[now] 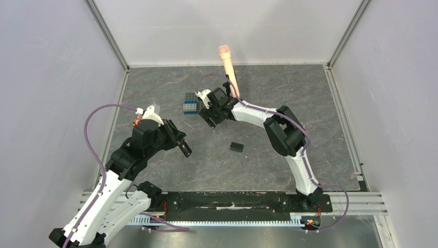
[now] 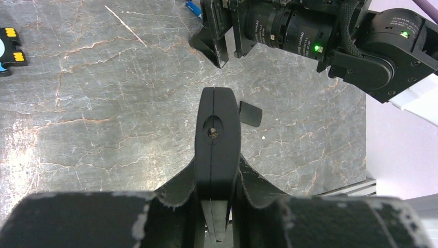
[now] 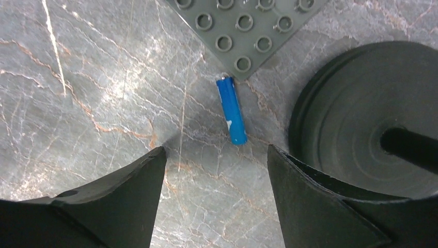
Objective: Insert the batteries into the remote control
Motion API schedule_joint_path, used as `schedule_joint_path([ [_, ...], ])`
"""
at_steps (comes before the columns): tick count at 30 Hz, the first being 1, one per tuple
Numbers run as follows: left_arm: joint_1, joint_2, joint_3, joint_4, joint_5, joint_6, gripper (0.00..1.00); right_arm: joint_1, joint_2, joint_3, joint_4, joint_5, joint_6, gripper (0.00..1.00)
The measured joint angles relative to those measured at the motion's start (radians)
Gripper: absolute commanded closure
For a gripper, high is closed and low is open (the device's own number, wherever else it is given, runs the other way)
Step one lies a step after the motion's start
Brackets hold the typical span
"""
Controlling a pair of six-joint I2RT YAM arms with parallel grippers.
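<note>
My left gripper [image 1: 178, 140] is shut on the remote control [image 1: 185, 150], a slim black bar held above the table. In the left wrist view the remote control [image 2: 217, 129] points away end-on between my fingers, with a small hole in its end face. A slim blue battery [image 3: 231, 109] lies flat on the table just off the corner of a grey studded plate [image 3: 243, 26]. My right gripper [image 3: 217, 155] hovers over it, open and holding nothing. The small black back cover [image 1: 236, 147] lies loose on the table, apart from both grippers.
A peach microphone [image 1: 227, 64] stands at the back. Its round black base [image 3: 361, 129] sits right beside my right finger. A blue and grey brick block [image 1: 191, 103] lies left of the right gripper. A black and yellow piece [image 2: 8, 49] lies at the left edge.
</note>
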Motion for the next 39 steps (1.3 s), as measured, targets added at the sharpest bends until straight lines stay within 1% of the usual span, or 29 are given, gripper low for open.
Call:
schedule_joint_path([
  [3,0.0,0.0,0.0,0.0,0.0,0.0,0.98,0.0,0.016,0.019,0.013,-0.009,-0.001,0.31],
  [8,0.0,0.002,0.0,-0.001,0.0,0.0,0.98,0.001,0.035,0.035,0.036,-0.034,0.001,0.44],
  [11,0.0,0.006,0.0,-0.001,0.0,0.0,0.98,0.003,0.043,0.043,0.046,-0.041,0.002,0.49],
  [12,0.0,0.008,0.0,-0.001,0.0,0.0,0.98,0.003,0.046,0.046,0.048,-0.042,0.003,0.54],
  [14,0.0,0.011,0.0,-0.001,0.0,0.0,0.98,0.003,0.053,0.057,0.048,-0.047,0.003,0.59],
  [16,0.0,0.013,0.0,-0.001,0.0,0.0,0.98,0.003,0.06,0.068,0.049,-0.05,0.005,0.69],
  [19,0.0,0.012,0.0,-0.001,0.0,0.0,0.98,0.003,0.065,0.073,0.055,-0.058,0.01,0.81],
  [22,0.0,0.011,0.0,-0.001,0.0,0.0,0.98,0.006,0.066,0.073,0.058,-0.065,0.016,0.88],
  [26,0.0,0.007,0.0,-0.001,0.0,0.0,0.98,0.008,0.061,0.061,0.069,-0.058,0.021,0.91],
  [30,0.0,0.001,0.0,-0.001,0.0,0.0,0.98,0.008,0.032,0.004,0.12,-0.052,0.033,0.92],
  [34,0.0,-0.014,-0.002,0.0,-0.001,0.0,0.98,0.008,-0.044,-0.108,0.144,-0.049,0.037,0.94],
  [39,0.0,-0.048,-0.01,-0.007,-0.006,0.0,0.98,0.008,-0.22,-0.311,0.126,-0.117,0.046,0.95],
])
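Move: The battery lies on the table by the right hand's open fingertips, about 2 cm ahead, 3 cm to the left and 1 cm below. From that hand the grey baseplate's middle is some 7 cm ahead and 9 cm left, the microphone stand's foot about 7 cm ahead and 5 cm right, and the black cover roughly 14 cm back and 10 cm right. The battery is about 21 cm ahead, 19 cm right and 21 cm below the left hand. Keeping low over the table, the right hand slides about 3 cm left and slightly forward to the battery at the baseplate's near corner, tilting only some 5 degrees while its fingers go from wide open to nearly shut and pinch the battery near one end. Then, still closed, it draws away from the baseplate and the stand's foot, about 6 cm back and nearly 5 cm right at quickening speed, rising 1 to 2 cm late on. ##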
